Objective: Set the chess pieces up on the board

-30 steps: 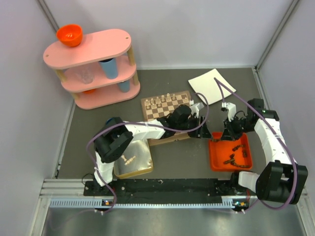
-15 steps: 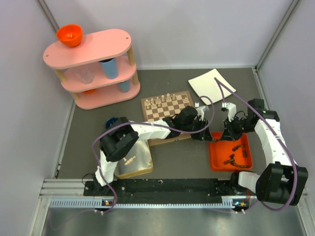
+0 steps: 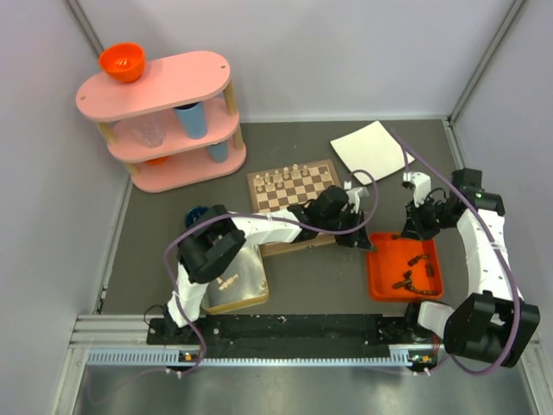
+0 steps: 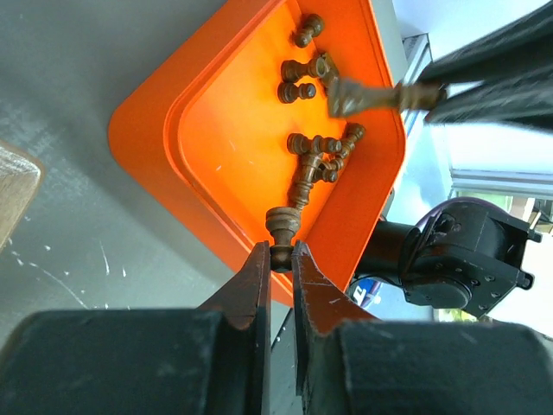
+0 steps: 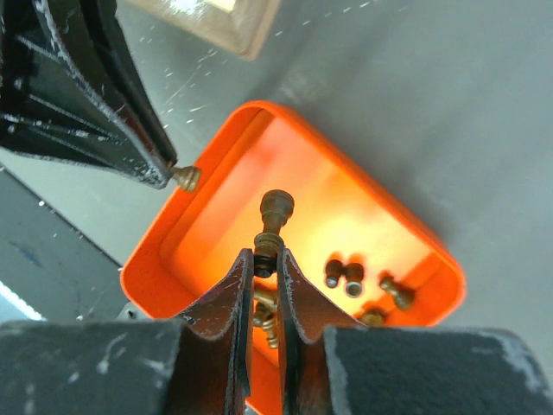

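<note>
The board point(image 3: 294, 186) lies mid-table with pale chess pieces point(image 3: 281, 178) along its far rows. Several dark chess pieces point(image 4: 315, 156) lie in the orange tray point(image 3: 380, 281). My left gripper point(image 4: 281, 252) is shut on a dark piece point(image 4: 282, 223) by its head, at the tray's far-left corner. My right gripper point(image 5: 264, 259) is shut on another dark piece point(image 5: 275, 214), held above the tray point(image 5: 173, 251), near its far edge in the top view point(image 3: 409, 230). The left gripper's fingers point(image 5: 95, 104) show beside it.
A silver tin point(image 3: 251, 285) holding pale pieces sits near the left arm's base. A pink three-tier shelf point(image 3: 164, 112) with cups and an orange bowl point(image 3: 121, 60) stands at the back left. A white sheet point(image 3: 371, 151) lies at the back right.
My left gripper's jaws closed on a dark piece at the tray's corner. The right gripper rose and shifted right and away, still holding its piece.
</note>
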Controlling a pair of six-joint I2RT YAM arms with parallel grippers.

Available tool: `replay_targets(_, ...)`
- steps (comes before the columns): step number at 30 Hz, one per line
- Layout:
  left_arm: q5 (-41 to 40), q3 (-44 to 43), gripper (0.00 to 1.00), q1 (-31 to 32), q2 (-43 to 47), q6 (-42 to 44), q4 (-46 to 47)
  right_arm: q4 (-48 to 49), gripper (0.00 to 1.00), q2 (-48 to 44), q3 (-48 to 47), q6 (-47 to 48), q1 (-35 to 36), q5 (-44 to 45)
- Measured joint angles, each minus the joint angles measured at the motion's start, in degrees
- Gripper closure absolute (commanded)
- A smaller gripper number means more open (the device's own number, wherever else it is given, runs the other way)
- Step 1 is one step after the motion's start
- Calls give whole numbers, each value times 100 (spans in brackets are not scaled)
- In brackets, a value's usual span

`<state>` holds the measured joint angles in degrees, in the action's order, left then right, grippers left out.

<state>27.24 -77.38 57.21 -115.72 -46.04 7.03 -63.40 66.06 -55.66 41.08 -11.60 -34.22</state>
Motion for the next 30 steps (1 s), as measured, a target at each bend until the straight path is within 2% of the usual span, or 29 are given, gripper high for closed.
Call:
replay_targets(3,61,-195,88,17,-138,15,-111,28,100,-90,-208,35,-203,48)
replay_targets(6,164,-514,79,90,-372,15,-192,37,100,-175,-243,37,-219,22)
replay_targets(7,190,-605,72,127,-439,7,-197,33,100,-186,-243,37,-219,15)
replay_targets(11,229,-713,54,238,-520,-2,-284,31,100,-219,-243,35,-219,-4)
replay_targets(14,234,-726,45,271,-522,17,-376,28,100,-271,-243,33,-221,-15)
replay_targets(23,153,-619,44,234,-284,125,-444,-42,100,-343,-243,24,-221,-170)
replay_targets(27,72,37,44,131,549,227,-319,-111,100,-343,-243,20,-234,-345)
replay_targets(30,28,750,42,-90,1510,326,-22,-160,100,-339,-256,17,-208,-503)
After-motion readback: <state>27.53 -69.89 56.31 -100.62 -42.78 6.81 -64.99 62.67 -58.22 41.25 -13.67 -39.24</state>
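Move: The left hand holds a dark chess piece near the orange tray's left rim: the tray's middle lies some 10 cm to its right, 6 cm back and 9 cm below. The right hand's held piece is about 8 cm right of the left hand, 4 cm farther out and 2 cm higher, while the chessboard's middle is 17 cm left, 10 cm ahead and 8 cm below. From the right hand, the board's middle is 25 cm left, 6 cm ahead, 11 cm below. Rightward and slightly back over the tray, about 2.5 cm, goes the left hand, opening its fingers wide enough on the way to let go of the dark piece; then it rises quickly some 8 cm and swings about 6 cm left, away from the tray and empty. The right hand eases up about 3 cm, tilting slightly, and keeps its pinch on its own dark piece. ##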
